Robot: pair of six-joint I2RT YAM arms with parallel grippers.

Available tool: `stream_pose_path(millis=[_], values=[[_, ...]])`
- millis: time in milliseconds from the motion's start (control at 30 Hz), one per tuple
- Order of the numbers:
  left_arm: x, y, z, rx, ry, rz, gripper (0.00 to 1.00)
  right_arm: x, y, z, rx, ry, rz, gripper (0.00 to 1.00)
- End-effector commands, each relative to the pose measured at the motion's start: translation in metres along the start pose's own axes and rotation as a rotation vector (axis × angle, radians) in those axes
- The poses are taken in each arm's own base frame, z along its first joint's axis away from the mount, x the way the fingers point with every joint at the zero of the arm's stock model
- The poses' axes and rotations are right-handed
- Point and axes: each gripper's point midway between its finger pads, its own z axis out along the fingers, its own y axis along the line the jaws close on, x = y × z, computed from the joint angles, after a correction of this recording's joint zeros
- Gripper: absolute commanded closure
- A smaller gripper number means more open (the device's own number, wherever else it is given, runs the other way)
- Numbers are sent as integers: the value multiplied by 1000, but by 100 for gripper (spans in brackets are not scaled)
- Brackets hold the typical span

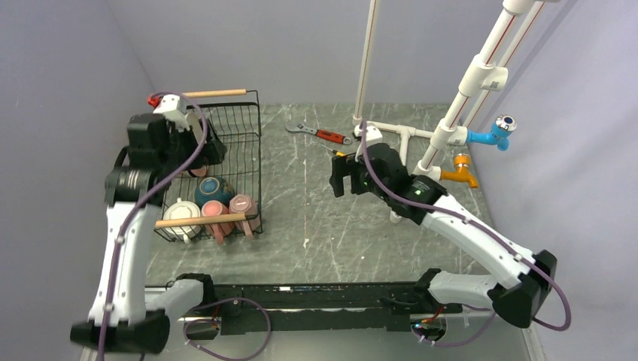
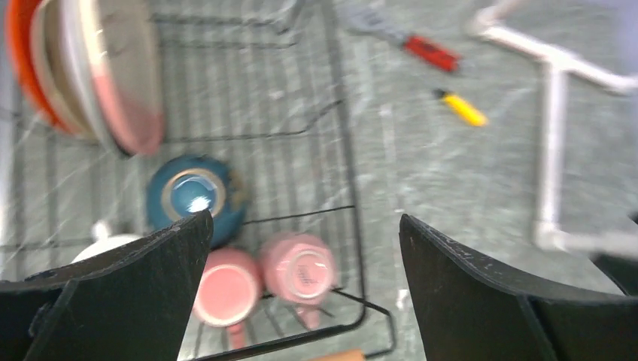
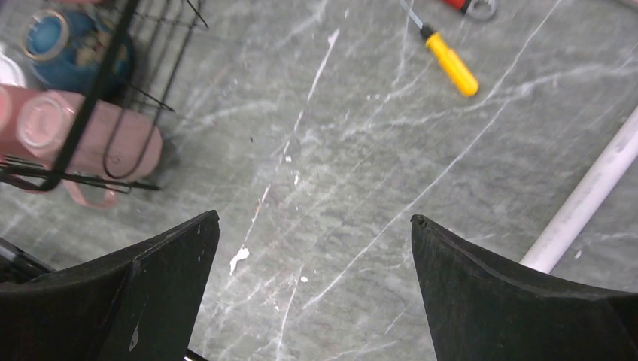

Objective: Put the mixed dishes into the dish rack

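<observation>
The dish rack (image 1: 252, 162), a black wire basket with two wooden rod handles, stands on the left of the table. At its near end lie a white mug (image 1: 180, 214), a teal bowl (image 1: 211, 189) and two pink mugs (image 1: 216, 212) (image 1: 243, 204), all bottom up. My left gripper (image 1: 213, 148) hangs open and empty above the rack. In the left wrist view its fingertips (image 2: 305, 219) frame the pink mugs (image 2: 301, 269), and an orange-red plate (image 2: 19, 68) and a larger pale plate (image 2: 113, 75) stand on edge at upper left. My right gripper (image 1: 338, 177) (image 3: 316, 218) is open over bare table.
A red-handled wrench (image 1: 323, 134) and a yellow-handled screwdriver (image 1: 336, 152) lie behind my right gripper. A white pipe frame (image 1: 406, 131) with a blue tap (image 1: 493, 134) and an orange tap (image 1: 460, 173) occupies the back right. Grey walls close in the left and right sides.
</observation>
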Motion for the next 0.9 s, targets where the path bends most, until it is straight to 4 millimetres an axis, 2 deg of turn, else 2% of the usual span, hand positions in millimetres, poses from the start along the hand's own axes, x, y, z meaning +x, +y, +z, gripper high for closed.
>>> stream_pose_path(millis=[0,100,233,333,467,533,700,800,867], values=[[-36,-89,-72,522,-288,64,1,-62,-4,-47,-6,-215,-5,0],[-32,-108,-114,663,-391,128,1,-77,-8,-76,-21,-309,8,0],[-25,-119,-172,766,-520,216,1,-93,-17,-114,-15,-383,33,0],[-19,-121,-212,795,-608,261,1,-109,-25,-150,-7,-457,96,0],[-15,-119,-251,803,-735,278,1,-124,-35,-199,-29,-573,138,0],[-16,-116,-267,793,-804,265,1,-129,-39,-224,-46,-636,147,0],[-19,-109,-301,773,-924,238,1,-135,-49,-267,-73,-727,190,0],[-24,-108,-310,760,-947,229,1,-135,-51,-281,-92,-757,229,0],[-27,-107,-308,748,-942,230,1,-134,-52,-284,-102,-768,251,0]])
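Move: Ahead of the empty left hand by about 8 cm, 12 cm to its left and 19 cm lower, the plates stand upright in the dish rack. The blue bowl is 4 cm back, 8 cm left; the two pink mugs are about 9 cm back, one straight behind, the other 7 cm left. These three lie about 26 cm below. From the right hand, the plates are 11 cm ahead, 39 cm left and 11 cm below; the yellow screwdriver is 9 cm ahead, 1 cm right, 22 cm below. Backing away from the loaded rack, the left hand draws about 24 cm back while rising 20 cm, drifts right early on, and swings its fingers from pointing down to pointing up, some 60 degrees. The right hand climbs about 25 cm, moving right towards the slanting white pipe and back, fingertips tilting up. Both grippers stay wide open and empty. ##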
